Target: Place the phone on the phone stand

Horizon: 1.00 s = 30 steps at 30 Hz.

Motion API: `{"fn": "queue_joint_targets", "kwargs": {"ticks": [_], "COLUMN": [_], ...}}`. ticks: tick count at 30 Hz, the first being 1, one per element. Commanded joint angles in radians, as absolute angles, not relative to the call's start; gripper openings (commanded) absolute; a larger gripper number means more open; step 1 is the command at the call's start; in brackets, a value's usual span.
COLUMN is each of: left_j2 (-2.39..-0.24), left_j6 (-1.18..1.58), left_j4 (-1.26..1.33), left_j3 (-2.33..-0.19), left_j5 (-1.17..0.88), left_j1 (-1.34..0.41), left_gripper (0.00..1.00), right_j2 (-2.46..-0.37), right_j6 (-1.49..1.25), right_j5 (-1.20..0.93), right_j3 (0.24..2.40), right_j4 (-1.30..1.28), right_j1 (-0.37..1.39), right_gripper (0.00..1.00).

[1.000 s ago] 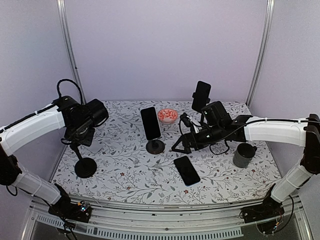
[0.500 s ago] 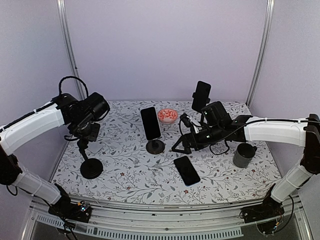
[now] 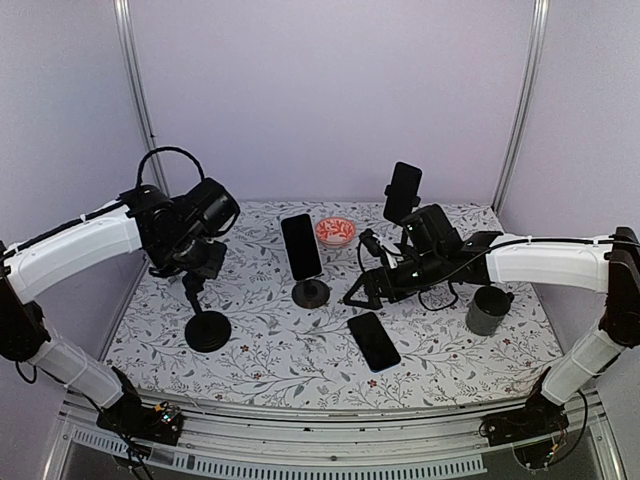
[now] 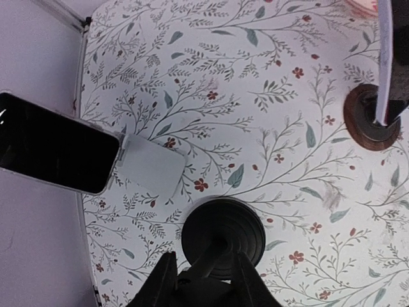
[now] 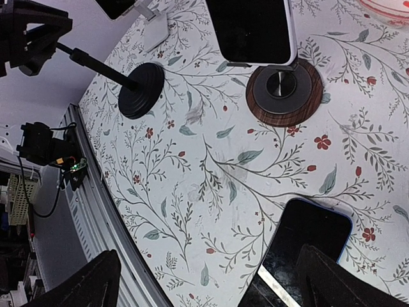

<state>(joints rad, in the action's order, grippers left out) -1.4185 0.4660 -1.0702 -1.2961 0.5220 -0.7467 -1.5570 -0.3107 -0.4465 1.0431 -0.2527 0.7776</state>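
Note:
A black phone (image 3: 373,341) lies flat on the floral table, screen up, and it also fills the lower right of the right wrist view (image 5: 310,246). My right gripper (image 3: 362,275) (image 5: 223,284) hovers over its left end, jaws wide open and holding nothing. A black phone stand (image 3: 206,328) with a round base (image 4: 223,235) and a thin pole stands at the left. My left gripper (image 3: 197,272) (image 4: 204,261) is shut on the pole's upper end, directly over the base.
A second phone leans on a stand with a wooden base (image 3: 311,293) (image 5: 284,89) mid-table. Behind it are a pink bowl (image 3: 335,231) and another mounted phone (image 3: 403,190). A grey cup (image 3: 487,310) stands at the right. One more phone (image 4: 54,150) rests on a white holder by the left wall.
My left gripper closed on the black stand and moved right with it, its base travelling along the table toward the middle. The right arm and the flat phone stayed put.

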Motion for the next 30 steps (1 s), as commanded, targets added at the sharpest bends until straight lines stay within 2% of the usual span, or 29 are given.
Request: {"fn": "queue_joint_targets", "kwargs": {"ticks": [1, 8, 15, 21, 30], "left_j2": [-1.443, -1.404, -1.454, -1.496, -1.54], "left_j6": [0.377, 0.166, 0.023, -0.019, -0.115], "left_j4": [-0.884, -0.618, -0.508, -0.529, -0.627], "left_j3": [-1.337, -1.305, -1.331, -1.375, -1.461], "left_j5": [0.385, 0.162, -0.055, -0.082, 0.04], "left_j1": [-0.804, -0.848, -0.854, -0.874, -0.966], "left_gripper": [0.25, 0.24, 0.25, 0.25, 0.25], "right_j2": [-1.569, -1.567, -1.559, -1.555, -1.527], "right_j6": [-0.305, -0.308, -0.306, -0.305, -0.325], "right_j5": [-0.439, -0.423, -0.422, -0.422, -0.375], "right_j3": [1.033, 1.031, 1.035, 1.034, 0.994], "right_j4": [-0.238, -0.233, -0.243, -0.25, -0.265], "right_j1": [0.773, 0.774, 0.773, 0.773, 0.773], "right_gripper": [0.99, 0.99, 0.99, 0.99, 0.99]}}
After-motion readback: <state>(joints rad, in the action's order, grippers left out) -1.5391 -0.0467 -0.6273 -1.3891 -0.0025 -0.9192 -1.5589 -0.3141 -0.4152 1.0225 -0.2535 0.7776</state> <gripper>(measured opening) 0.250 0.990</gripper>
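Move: The left hand already grips the black phone stand by its top. The place it is taken to is beside the phone lying flat, some 39 cm to the hand's right, about level fore and aft and roughly 18 cm below. The standing phone on the wooden-based stand is about 25 cm right and 12 cm ahead; the wall-side phone is 10 cm left, 11 cm ahead. From the open right hand the flat phone lies 3 cm ahead, 4 cm right, 13 cm below. Carry the held black stand about 20 cm to the right with the left gripper, towards the flat phone, fast at first and then slowing, lifting some 3 cm on the way. Turn the wrist clockwise about 50 degrees and roll its left side down so the stand's base swings ahead to the right. Keep the fingers closed on its top. ##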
